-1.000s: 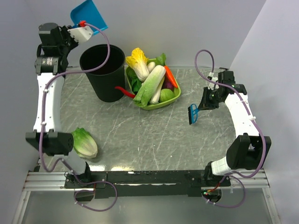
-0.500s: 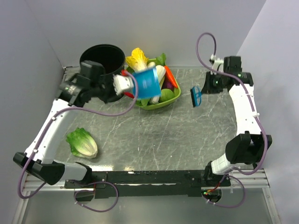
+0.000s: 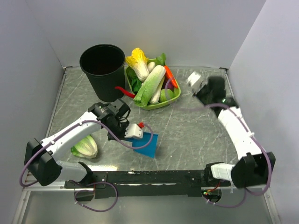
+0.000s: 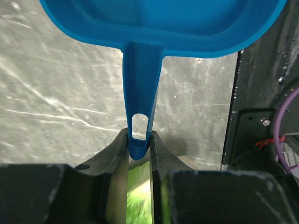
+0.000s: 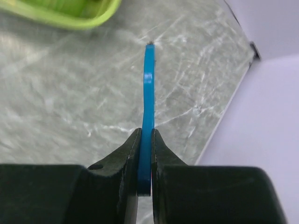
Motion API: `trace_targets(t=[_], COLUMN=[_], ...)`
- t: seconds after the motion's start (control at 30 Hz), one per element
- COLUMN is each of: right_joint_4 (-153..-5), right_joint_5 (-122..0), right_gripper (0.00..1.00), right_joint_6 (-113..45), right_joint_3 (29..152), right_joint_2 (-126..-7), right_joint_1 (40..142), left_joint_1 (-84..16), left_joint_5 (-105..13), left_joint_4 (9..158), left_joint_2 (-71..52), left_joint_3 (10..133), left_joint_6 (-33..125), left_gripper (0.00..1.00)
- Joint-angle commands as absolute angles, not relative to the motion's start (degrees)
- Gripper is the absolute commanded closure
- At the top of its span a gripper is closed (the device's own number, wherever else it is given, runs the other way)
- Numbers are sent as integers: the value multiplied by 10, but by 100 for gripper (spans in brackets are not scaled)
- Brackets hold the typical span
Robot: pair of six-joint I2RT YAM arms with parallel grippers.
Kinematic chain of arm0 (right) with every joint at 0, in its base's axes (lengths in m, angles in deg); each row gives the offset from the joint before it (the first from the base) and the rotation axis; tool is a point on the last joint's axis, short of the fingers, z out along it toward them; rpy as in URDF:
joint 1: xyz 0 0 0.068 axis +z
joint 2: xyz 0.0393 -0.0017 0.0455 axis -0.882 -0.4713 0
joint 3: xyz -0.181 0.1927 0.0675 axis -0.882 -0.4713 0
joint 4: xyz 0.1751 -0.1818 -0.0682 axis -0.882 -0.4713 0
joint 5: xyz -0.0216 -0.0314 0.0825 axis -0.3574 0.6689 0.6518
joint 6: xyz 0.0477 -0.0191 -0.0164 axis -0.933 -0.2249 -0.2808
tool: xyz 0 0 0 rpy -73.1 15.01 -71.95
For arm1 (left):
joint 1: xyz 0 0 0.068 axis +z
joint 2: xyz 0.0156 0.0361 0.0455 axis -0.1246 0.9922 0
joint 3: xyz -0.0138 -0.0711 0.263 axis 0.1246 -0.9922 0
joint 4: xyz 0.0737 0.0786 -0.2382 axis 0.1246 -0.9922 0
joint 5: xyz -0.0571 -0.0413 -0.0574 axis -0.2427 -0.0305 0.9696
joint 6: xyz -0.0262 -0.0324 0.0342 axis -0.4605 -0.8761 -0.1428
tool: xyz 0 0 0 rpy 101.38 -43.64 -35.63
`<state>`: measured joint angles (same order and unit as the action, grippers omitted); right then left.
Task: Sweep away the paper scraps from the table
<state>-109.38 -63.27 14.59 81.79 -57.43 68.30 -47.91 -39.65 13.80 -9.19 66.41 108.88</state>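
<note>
My left gripper is shut on the end of the handle of a blue dustpan. In the top view the dustpan sits low over the front middle of the grey-green veined table, just past the left gripper. My right gripper is shut on a thin blue brush handle, seen edge-on. From above, the right gripper is a blur at the far right back of the table. No paper scraps show in any view.
A tall black bin stands at the back left. Beside it a green basket holds cabbages and a carrot, and a red chili lies between them. A lettuce head lies front left. Walls close in on three sides.
The left arm swung the dustpan from high above the bin at the back left down to the front middle. The right arm turned the brush and lifted it slightly, nearly in place at the right.
</note>
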Motion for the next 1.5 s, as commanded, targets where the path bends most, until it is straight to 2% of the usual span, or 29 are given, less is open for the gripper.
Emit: trace_targets(t=[0.0,0.17,0.33,0.5,0.53,0.6,0.67,0.73,0.77,0.87,0.9,1.03,1.17,1.23,1.33,1.47], right_joint_4=[-948,-911,-916,-1041,-1064,-1154,-1249,-1335,-1368,-1451,-1471,-1460,-1383,-1322,-1291,-1269], right_joint_5=[-745,-785,-787,-742,-714,-687,-647,-585,-562,-497,-485,-450,-499,-610,-676,-711], right_gripper=[100,100,100,84,74,62,57,46,41,17,3,0,0,0,0,0], right_joint_6=[320,341,338,308,308,311,309,318,317,288,278,204,17,-98,-172,-229], right_joint_3=[669,565,494,493,497,515,547,579,613,679,694,753,803,819,864,956], right_joint_2=[-508,-493,-484,-474,-468,-465,-468,-483,-487,-491,-486,-467,-464,-471,-487,-508], right_joint_1=[738,759,776,795,796,800,802,802,802,802,802,800,785,777,738,680], left_joint_1=[-484,-485,-485,-485,-485,-484,-483,-479,-476,-468,-465,-445,-433,-419,-392,-359], left_joint_5=[-411,-446,-459,-463,-465,-472,-487,-480,-479,-464,-462,-435,-418,-405,-422,-513], left_joint_4=[226,274,314,331,334,335,347,341,340,332,330,327,353,365,405,474], left_joint_2=[-104,-93,-83,-85,-86,-88,-93,-93,-91,-97,-100,-112,-136,-141,-163,-180], left_joint_3=[625,572,534,518,518,520,522,530,534,562,568,610,665,686,714,727], left_joint_6=[1062,1048,1034,1016,1010,1005,993,989,984,978,976,948,903,880,830,740], left_gripper=[99,99,85,75,73,67,59,55,48,26,24,3,1,4,4,4])
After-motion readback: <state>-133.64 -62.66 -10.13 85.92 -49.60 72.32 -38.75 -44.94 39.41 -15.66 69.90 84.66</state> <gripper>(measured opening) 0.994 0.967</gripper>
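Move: The dustpan, still held by its handle, is bound for bare table about 6 cm right of the left hand and 1 ahead, 8 below. The cabbage lies 17 cm to that hand's left and 2 ahead; the black bin some 28 ahead and 6 left. The brush's spot is about 12 cm behind the right hand, straight back and 17 below; from that hand the vegetable basket stands 22 left, 9 ahead. The dustpan goes down about 7 cm in the left hand, whose fingers then open wide off its handle and leave upward, then forward towards the bin, turning counter-clockwise. The brush is swung down and back some 15 cm by the right hand, which opens while still drawing back, then climbs about 15 cm and comes forward again, clear of the handle. ##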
